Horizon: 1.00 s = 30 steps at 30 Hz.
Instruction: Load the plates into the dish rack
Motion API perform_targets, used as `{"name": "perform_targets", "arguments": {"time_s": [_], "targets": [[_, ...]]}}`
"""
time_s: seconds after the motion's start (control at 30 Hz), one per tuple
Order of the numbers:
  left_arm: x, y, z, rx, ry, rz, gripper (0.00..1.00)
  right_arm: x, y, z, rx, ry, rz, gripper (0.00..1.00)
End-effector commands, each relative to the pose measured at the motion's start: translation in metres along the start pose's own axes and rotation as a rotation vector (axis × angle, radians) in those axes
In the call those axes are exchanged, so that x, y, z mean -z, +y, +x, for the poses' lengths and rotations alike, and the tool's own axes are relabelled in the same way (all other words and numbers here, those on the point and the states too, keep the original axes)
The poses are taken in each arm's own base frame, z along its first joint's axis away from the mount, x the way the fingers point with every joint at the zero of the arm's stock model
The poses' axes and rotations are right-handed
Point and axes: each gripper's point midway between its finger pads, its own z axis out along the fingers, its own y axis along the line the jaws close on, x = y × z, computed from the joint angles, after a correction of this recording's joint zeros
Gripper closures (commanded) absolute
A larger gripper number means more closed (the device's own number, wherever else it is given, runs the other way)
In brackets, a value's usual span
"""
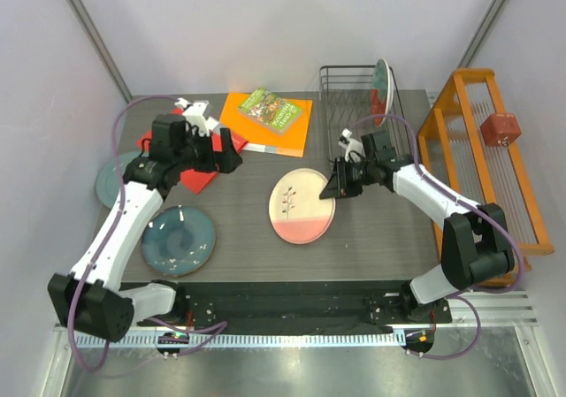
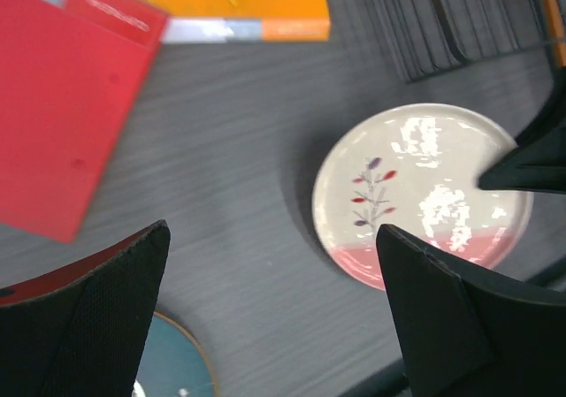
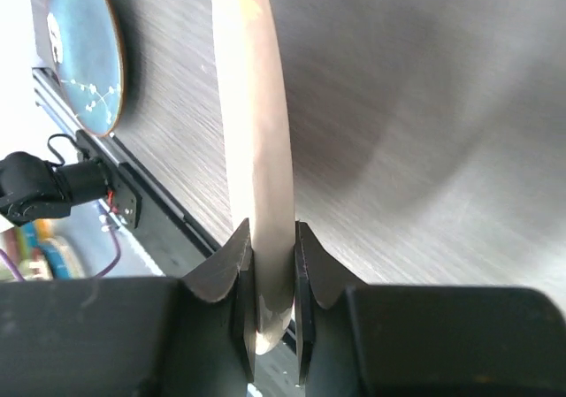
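My right gripper [image 1: 334, 187] is shut on the right rim of the cream-and-pink sprig plate [image 1: 302, 205], which is tilted a little off the table. In the right wrist view the plate's rim [image 3: 261, 149] stands edge-on between the fingers of that gripper [image 3: 268, 282]. The red plate [image 1: 383, 86] stands in the black wire dish rack [image 1: 354, 105] at the back. The speckled dark teal plate [image 1: 178, 240] lies front left. The grey-green plate [image 1: 110, 180] is partly hidden by my left arm. My left gripper [image 1: 228, 152] is open and empty above the table, left of the sprig plate [image 2: 423, 194].
An orange book [image 1: 265, 125] with a green book [image 1: 270, 110] on it and a red book [image 1: 199, 171] lie at the back left. An orange wooden rack [image 1: 482, 149] stands along the right edge. The teal plate also shows in the wrist views [image 2: 172, 370] [image 3: 84, 52].
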Motion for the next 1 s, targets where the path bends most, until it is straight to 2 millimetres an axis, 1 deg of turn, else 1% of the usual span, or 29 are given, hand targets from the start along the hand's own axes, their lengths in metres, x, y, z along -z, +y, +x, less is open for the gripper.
{"name": "perform_targets", "arguments": {"time_s": [0.0,0.03,0.07,0.1,0.17,0.2,0.23,0.27,0.3,0.33,0.37,0.4,0.43,0.47,0.5,0.53,0.57,0.6,0.63,0.7,0.73,0.77,0.83,0.87,0.9,0.97], "targets": [[0.015,0.046,-0.001,-0.088,0.007,-0.25,0.01,0.061,0.075,-0.083,0.288,-0.215,-0.046,0.99],[0.015,0.05,-0.002,-0.09,0.006,-0.276,0.01,0.068,0.08,-0.095,0.312,-0.247,-0.04,0.99],[0.016,0.059,-0.003,-0.086,0.004,-0.327,0.01,0.072,0.087,-0.107,0.341,-0.276,-0.039,0.99],[0.015,0.06,-0.002,-0.081,0.005,-0.332,0.01,0.082,0.097,-0.129,0.377,-0.332,-0.031,0.98],[0.012,0.059,-0.003,-0.053,-0.001,-0.322,0.01,0.093,0.105,-0.156,0.412,-0.408,-0.017,0.99],[0.011,0.057,-0.003,-0.039,-0.001,-0.304,0.01,0.113,0.11,-0.183,0.43,-0.489,0.018,0.99],[0.01,0.053,-0.002,-0.025,0.001,-0.279,0.0,0.111,0.102,-0.199,0.425,-0.507,0.048,0.99],[0.01,0.051,-0.003,-0.016,-0.003,-0.27,0.0,0.119,0.099,-0.213,0.423,-0.543,0.075,0.99],[0.009,0.049,-0.002,-0.004,-0.003,-0.253,0.0,0.138,0.101,-0.238,0.426,-0.617,0.109,0.99],[0.009,0.049,-0.003,0.004,-0.005,-0.254,0.0,0.141,0.082,-0.258,0.396,-0.66,0.201,0.99],[0.011,0.05,-0.003,0.007,-0.009,-0.259,0.0,0.148,0.077,-0.273,0.395,-0.699,0.233,0.99],[0.013,0.054,-0.004,0.006,-0.017,-0.281,0.01,0.167,0.085,-0.293,0.412,-0.772,0.268,0.99],[0.015,0.059,-0.004,-0.002,-0.02,-0.305,0.01,0.167,0.068,-0.308,0.398,-0.799,0.351,0.99],[0.019,0.07,-0.004,-0.014,-0.026,-0.366,0.01,0.184,0.077,-0.323,0.411,-0.862,0.377,0.99],[0.026,0.093,-0.002,-0.001,-0.037,-0.497,0.0,0.192,0.069,-0.332,0.389,-0.901,0.443,0.99],[0.028,0.1,-0.002,-0.004,-0.035,-0.527,0.01,0.191,0.059,-0.341,0.377,-0.919,0.487,0.99],[0.028,0.105,0.001,-0.011,-0.018,-0.553,0.01,0.204,0.059,-0.35,0.37,-0.969,0.536,0.99],[0.03,0.11,0.001,-0.015,-0.015,-0.576,0.01,0.207,0.054,-0.355,0.359,-0.992,0.572,0.99],[0.03,0.111,0.002,-0.014,-0.011,-0.579,0.01,0.221,0.048,-0.363,0.333,-1.056,0.642,0.99],[0.03,0.108,0.002,-0.006,-0.021,-0.555,0.01,0.226,0.038,-0.372,0.319,-1.095,0.732,0.99],[0.028,0.104,0.004,0.003,-0.021,-0.533,0.0,0.23,0.039,-0.376,0.319,-1.122,0.761,0.99],[0.026,0.104,0.008,0.01,-0.012,-0.526,0.0,0.234,0.029,-0.38,0.314,-1.134,0.83,0.99],[0.023,0.102,0.013,0.024,-0.002,-0.509,0.0,0.237,0.024,-0.385,0.316,-1.152,0.869,0.99],[0.021,0.103,0.017,0.028,0.008,-0.506,0.0,0.244,0.023,-0.388,0.308,-1.171,0.901,0.99],[0.02,0.102,0.019,0.029,0.013,-0.501,0.0,0.237,0.017,-0.39,0.305,-1.163,0.911,0.99],[0.019,0.101,0.022,0.032,0.021,-0.493,0.01,0.238,0.013,-0.392,0.324,-1.155,0.952,0.99]]}}
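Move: The right hand already holds the pink-and-cream plate; the dish rack it goes to has its middle about 24 cm ahead and 13 cm to the right, some 7 cm lower. The plate already racked stands around 29 cm ahead and 17 cm right, and the green book lies about 29 cm ahead and 15 cm left, 11 cm lower. From the empty left hand, the rack is about 20 cm ahead and 38 cm right, 20 cm lower; the dark blue plate is 12 cm back, 13 cm left and 23 cm lower. Keep the right gripper shut on the plate's rim and lift it up and forward, about 29 cm out, then veer right over the dish rack, sinking slightly at the end. Swing the fingers from pointing left to pointing forward so the plate stands on edge. Move the open left gripper some 10 cm left, then down a little. ##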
